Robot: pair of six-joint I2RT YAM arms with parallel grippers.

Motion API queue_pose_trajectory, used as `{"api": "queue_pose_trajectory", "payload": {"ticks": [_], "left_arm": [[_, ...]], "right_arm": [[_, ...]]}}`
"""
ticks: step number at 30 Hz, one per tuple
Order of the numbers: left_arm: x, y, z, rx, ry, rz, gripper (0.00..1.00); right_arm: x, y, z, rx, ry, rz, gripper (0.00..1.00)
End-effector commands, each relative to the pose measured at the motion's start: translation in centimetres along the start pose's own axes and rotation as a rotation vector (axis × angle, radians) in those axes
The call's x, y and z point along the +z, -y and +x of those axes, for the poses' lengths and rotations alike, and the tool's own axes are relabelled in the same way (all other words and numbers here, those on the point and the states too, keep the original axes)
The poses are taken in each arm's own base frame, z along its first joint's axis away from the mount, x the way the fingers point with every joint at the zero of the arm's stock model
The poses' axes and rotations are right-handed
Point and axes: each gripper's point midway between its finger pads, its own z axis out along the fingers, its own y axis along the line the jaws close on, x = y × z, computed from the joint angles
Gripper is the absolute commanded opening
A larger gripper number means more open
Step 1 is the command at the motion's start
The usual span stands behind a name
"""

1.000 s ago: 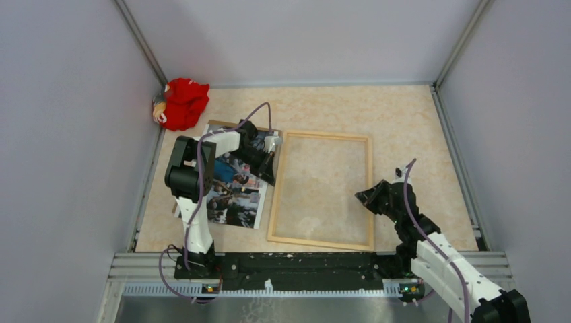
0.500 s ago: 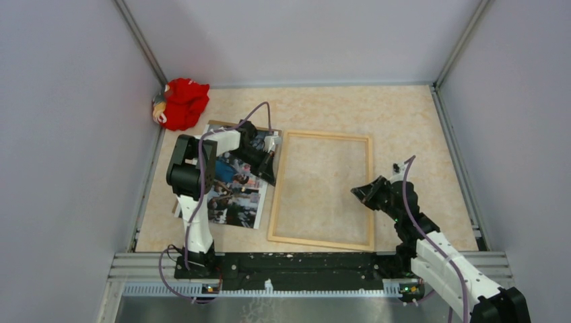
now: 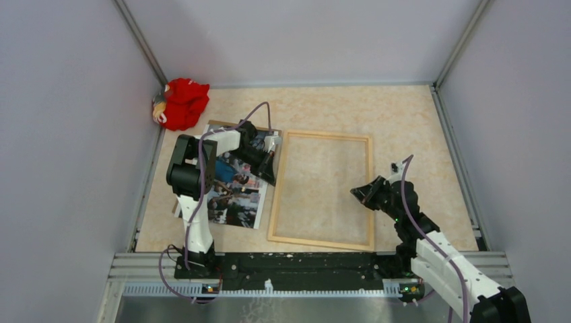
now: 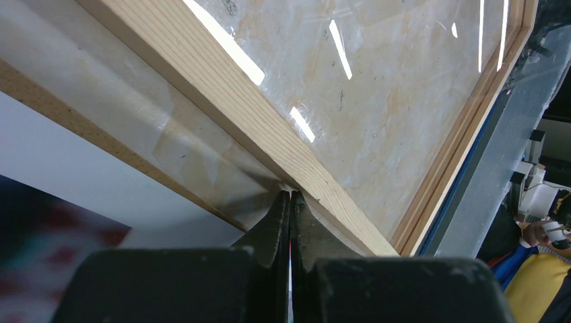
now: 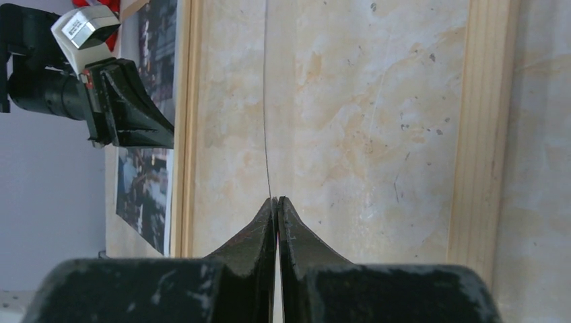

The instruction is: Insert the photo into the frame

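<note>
The frame (image 3: 326, 135), thin light wood with a clear pane, lies flat at the table's middle. The photo (image 3: 236, 202) lies face up to its left, on a brown backing board (image 3: 219, 125). My left gripper (image 3: 273, 180) is shut and empty, its tips (image 4: 290, 194) down in the gap between the board's edge and the frame's left rail (image 4: 256, 114). The photo's white border (image 4: 60, 161) shows beside them. My right gripper (image 3: 353, 193) is shut on the edge of a thin clear sheet, its tips (image 5: 276, 198) low over the pane, inside the frame's right rail (image 5: 481, 134). The photo (image 5: 143, 192) shows past the left rail.
A red cloth toy (image 3: 182, 102) sits in the back left corner. Grey walls close in the left, back and right sides. A metal rail (image 3: 303, 259) runs along the near edge between the arm bases.
My right gripper has risen a little over the frame's pane. The left arm, photo and frame have not moved.
</note>
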Motion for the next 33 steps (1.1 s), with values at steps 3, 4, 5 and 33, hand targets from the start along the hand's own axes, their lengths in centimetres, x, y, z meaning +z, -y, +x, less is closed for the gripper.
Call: {"api": "queue_pose_trajectory", "payload": {"ticks": [3,4,5,33], "left_arm": [[1.6,-2.2,1.0,0.056,-0.026,-0.052,0.00],[1.6,-2.2,1.0,0.056,-0.027,-0.054,0.00],[1.5,-2.1,1.0,0.057,-0.026,-0.054,0.00],[1.4,-2.3,1.0,0.049,-0.029,-0.065,0.00]], "right_arm": [[-0.8,0.5,-0.1,-0.052,-0.021,0.056,0.19],[-0.9,0.7,-0.1,-0.058,-0.026,0.068,0.27],[-0.9,0.7,-0.1,-0.066,-0.031,0.075,0.40],[-1.8,4.2,-0.3,-0.143,-0.110,0.333,0.80]]}}
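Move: The right fingers, seemingly shut on the edge of the clear sheet, are inside the frame. Its right rail has its middle roughly 6 cm to the right, 4 cm ahead and 7 below; the left rail lies about 18 cm left and 4 ahead, the near rail some 14 cm back and 6 left, both as low. From the left hand the right rail is about 26 cm right, 3 back and 1 lower. The right fingers let go of the clear sheet, opening wide as the hand travels about 4 cm right towards the frame's right rail, 3 cm down and a little back. The fingers tip some 20 degrees steeper, and the rail-side finger comes against the rail's inner side and pushes it outward. The left hand stays put, shut, between the left rail and the photo. ##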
